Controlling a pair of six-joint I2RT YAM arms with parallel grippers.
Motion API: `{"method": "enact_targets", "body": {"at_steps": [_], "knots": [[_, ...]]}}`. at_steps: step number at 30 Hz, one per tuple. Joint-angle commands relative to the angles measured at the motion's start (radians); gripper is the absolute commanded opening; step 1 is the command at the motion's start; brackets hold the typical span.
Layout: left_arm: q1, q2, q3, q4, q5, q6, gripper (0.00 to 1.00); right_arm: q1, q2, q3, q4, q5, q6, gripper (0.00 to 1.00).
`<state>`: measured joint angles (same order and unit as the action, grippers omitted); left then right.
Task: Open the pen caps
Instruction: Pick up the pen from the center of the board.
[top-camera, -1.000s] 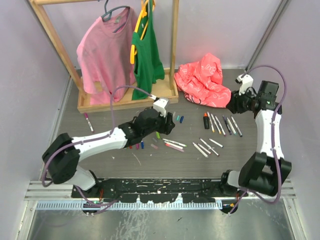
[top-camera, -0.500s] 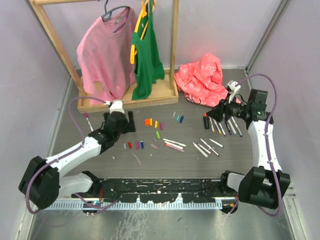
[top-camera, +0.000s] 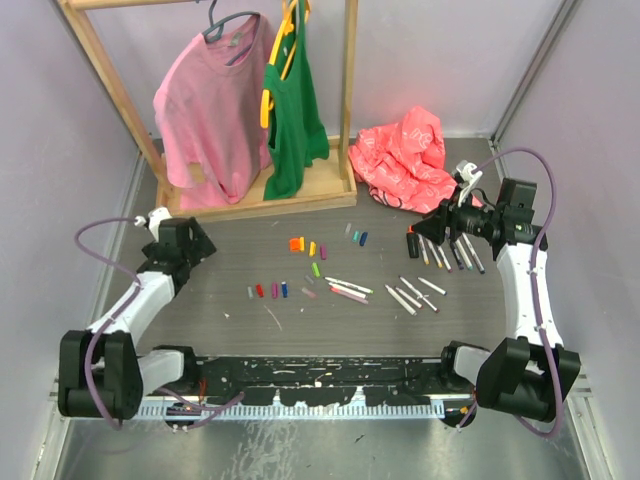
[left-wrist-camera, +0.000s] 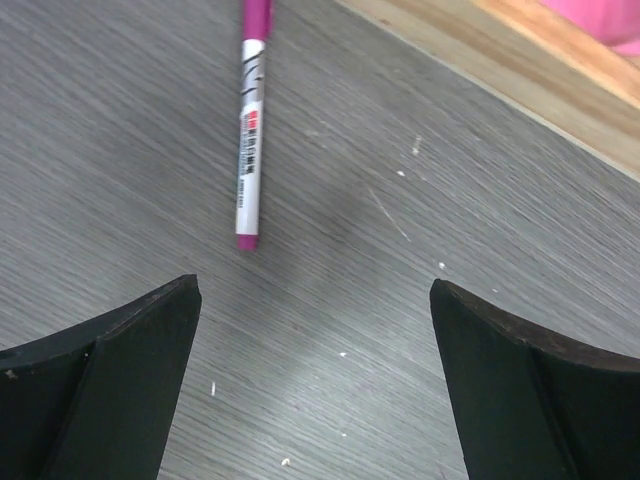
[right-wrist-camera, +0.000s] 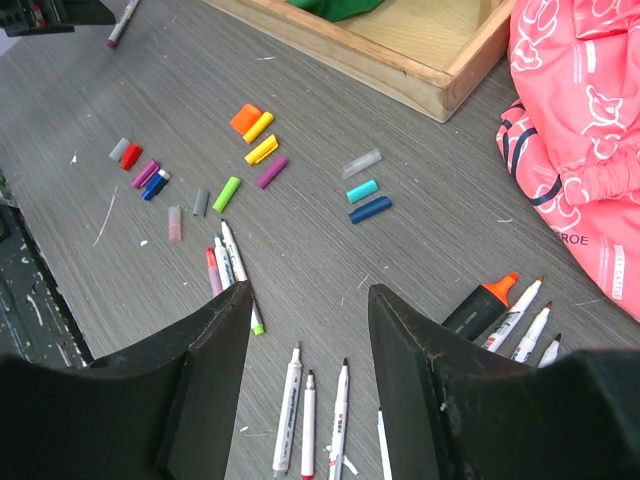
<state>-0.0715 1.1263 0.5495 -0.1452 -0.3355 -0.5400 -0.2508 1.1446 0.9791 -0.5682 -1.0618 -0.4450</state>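
Note:
Loose pen caps lie mid-table: orange, yellow, green, purple, teal and blue. More of them sit in a row. White pens lie uncapped in groups. A black highlighter shows an orange end. My left gripper is open above bare table, just short of a magenta-capped pen. My right gripper hangs open over the right-hand pens, holding nothing.
A wooden rack base runs along the back, with a pink shirt and a green top hanging on it. A coral jacket lies at the back right. Walls close both sides.
My left arm swung from the table's middle to the far left and its jaws opened wide. My right gripper came in over the right-hand pens, then stayed still.

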Motion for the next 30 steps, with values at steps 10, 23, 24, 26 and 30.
{"method": "enact_targets", "body": {"at_steps": [10,23,24,26,30], "knots": [[0.153,0.359,0.249,-0.214,0.032,-0.129,0.99,-0.002,-0.016,0.021,0.002,-0.035,-0.004,0.56],[0.168,0.522,0.386,-0.296,0.046,-0.127,0.93,-0.002,-0.009,0.021,-0.007,-0.03,-0.012,0.56],[0.169,0.537,0.398,-0.308,0.048,-0.127,0.9,-0.001,-0.009,0.021,-0.008,-0.028,-0.013,0.56],[0.168,0.562,0.419,-0.325,0.053,-0.126,0.79,-0.002,-0.009,0.024,-0.011,-0.029,-0.015,0.56],[0.169,0.574,0.429,-0.332,0.057,-0.127,0.5,-0.001,-0.012,0.026,-0.018,-0.029,-0.019,0.56]]}}
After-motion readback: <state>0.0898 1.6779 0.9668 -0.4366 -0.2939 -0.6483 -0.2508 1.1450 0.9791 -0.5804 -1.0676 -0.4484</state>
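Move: The purple-capped pen lies with its middle some 6 cm ahead of the open left hand, 5 cm to its left and 7 cm below. The wooden rack's front-left corner is about 7 cm beyond the pen and 4 cm farther left; a loose grey cap lies some 12 cm nearer than the pen and 18 cm to its right. From the right hand, the pen is roughly 60 cm left, 5 cm ahead and 21 cm below. The left hand sinks about 6 cm, leftward and forward to the pen, tips down and partly closes. ##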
